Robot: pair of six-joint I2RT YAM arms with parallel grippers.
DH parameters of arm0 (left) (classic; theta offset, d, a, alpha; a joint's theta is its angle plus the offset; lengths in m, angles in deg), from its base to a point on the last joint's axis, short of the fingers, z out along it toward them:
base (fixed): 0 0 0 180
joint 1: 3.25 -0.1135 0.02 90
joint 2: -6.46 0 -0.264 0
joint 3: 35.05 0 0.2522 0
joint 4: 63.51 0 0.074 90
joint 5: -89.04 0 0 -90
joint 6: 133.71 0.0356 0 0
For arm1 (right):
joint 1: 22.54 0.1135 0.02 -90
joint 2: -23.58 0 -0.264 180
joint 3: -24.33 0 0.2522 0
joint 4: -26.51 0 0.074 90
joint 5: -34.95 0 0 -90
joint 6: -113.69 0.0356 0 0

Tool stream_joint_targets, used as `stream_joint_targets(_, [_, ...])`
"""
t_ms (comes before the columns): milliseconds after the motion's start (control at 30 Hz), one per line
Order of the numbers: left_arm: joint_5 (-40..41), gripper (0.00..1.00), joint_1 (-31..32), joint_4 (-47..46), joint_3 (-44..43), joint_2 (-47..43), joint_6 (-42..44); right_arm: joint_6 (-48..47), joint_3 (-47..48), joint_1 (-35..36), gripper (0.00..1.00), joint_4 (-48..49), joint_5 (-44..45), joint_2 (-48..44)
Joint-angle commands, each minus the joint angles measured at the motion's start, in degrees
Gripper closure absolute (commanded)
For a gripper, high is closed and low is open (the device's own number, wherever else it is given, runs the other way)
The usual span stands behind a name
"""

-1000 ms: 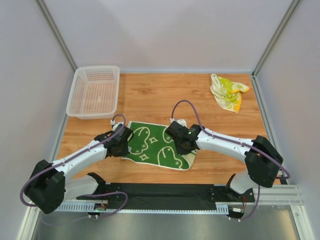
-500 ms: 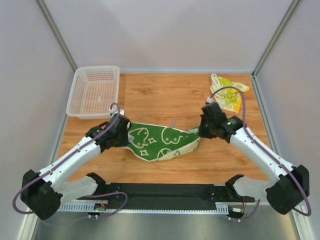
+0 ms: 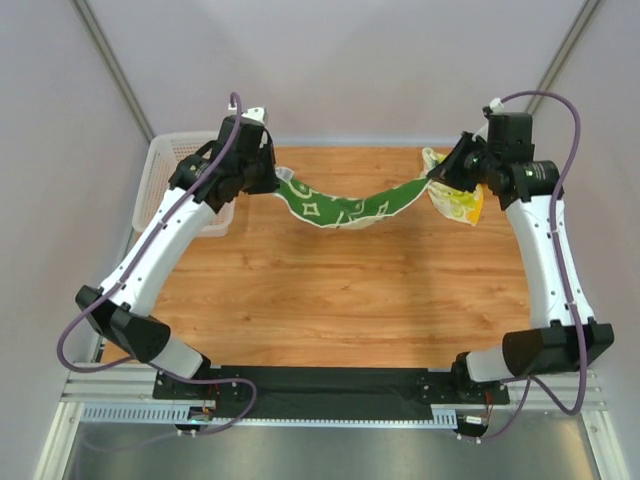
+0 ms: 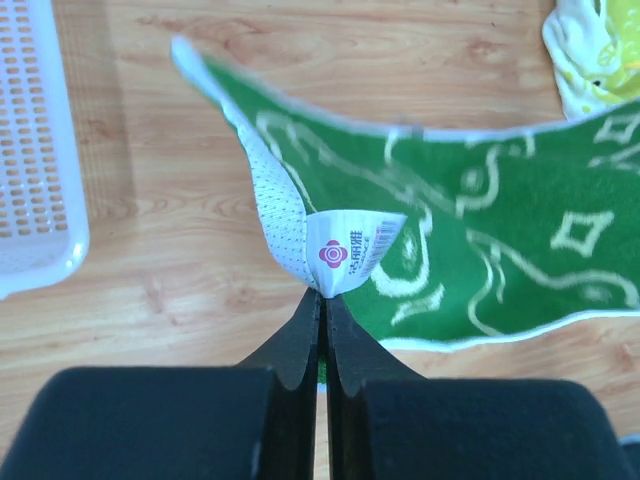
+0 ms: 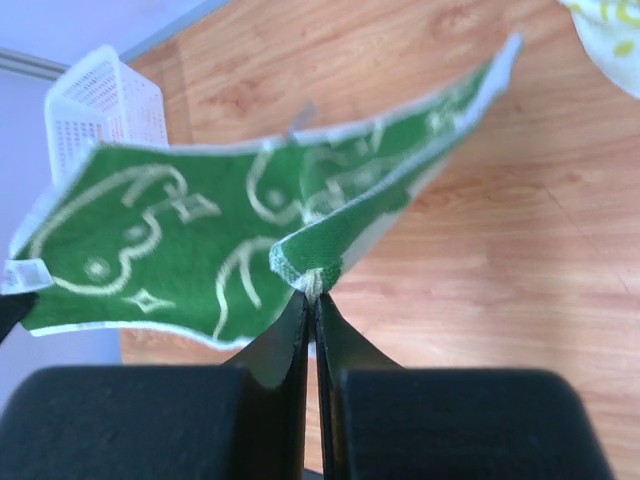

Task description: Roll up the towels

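Note:
A green towel with cream line drawings (image 3: 345, 207) hangs stretched in the air between both arms, sagging in the middle over the far half of the table. My left gripper (image 3: 274, 178) is shut on its left corner, where a white label (image 4: 352, 250) sticks out above the pinched fingertips (image 4: 323, 297). My right gripper (image 3: 436, 176) is shut on the opposite corner (image 5: 318, 278). The second towel (image 3: 457, 188), cream with yellow-green blotches and an orange edge, lies crumpled at the far right, just behind my right gripper; it also shows in the left wrist view (image 4: 595, 60).
A white mesh basket (image 3: 182, 190) stands at the far left, partly under my left arm. Grey walls close in the wooden table (image 3: 340, 300) on three sides. The arms' black base rail (image 3: 320, 385) runs along the near edge.
Both arms have lifted the green towel off the table and carried it toward the far side, spreading apart so it hangs stretched. The right gripper closed on its corner.

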Motion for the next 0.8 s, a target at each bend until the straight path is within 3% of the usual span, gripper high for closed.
stream_joint_targets(0, [-1.1, 1.0, 0.0, 3.8, 4.6, -6.4, 1.1, 0.7, -9.9, -0.6, 1.0, -2.3, -3.1, -6.8])
stream_joint_targets(67, [-2.9, 1.0, 0.1, -0.6, 12.0, -9.6, -1.1, 1.4, -18.6, -0.6, 1.0, 1.8, -2.1, -11.3])
stream_joint_targets(200, [-5.3, 1.0, 0.1, -8.2, 36.9, -18.1, -6.1, 4.6, -41.9, -2.3, 1.0, 9.5, -2.9, -16.1])
stream_joint_targets(367, [-6.4, 1.0, 0.1, -16.9, 59.6, -21.9, -12.4, 8.2, -56.6, -4.1, 1.0, 20.0, -9.1, -13.9])
stream_joint_targets(567, [-7.8, 1.0, 0.1, -21.0, 68.2, -17.1, -15.3, 6.7, -62.4, -4.1, 1.0, 24.4, -12.0, -7.7])
stream_joint_targets(767, [-8.0, 1.0, 0.1, -21.8, 70.8, -16.3, -16.1, 5.2, -65.7, -6.2, 1.0, 22.7, -10.8, -11.7])
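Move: The green towel hangs slack between the two shut grippers, over bare table some 30 cm below. The spot for the left hand's corner lies about 18 cm back and 7 cm left of that hand; the spot for the right hand's corner is about 16 cm straight back from that hand. The white basket stands roughly 20 cm left and 6 cm ahead of the left hand; the yellow towel lies about 6 cm ahead and 6 cm right of the right hand. The green towel, still pinched at its near corners, is swept down and back towards the base by both arms, quickly, first mostly back and then steeply down, nearly 30 cm in all, onto the table. The left hand also draws about 7 cm left, widening the grip, while both wrists tip their fingers some 35 degrees further down. Both grippers keep hold. ##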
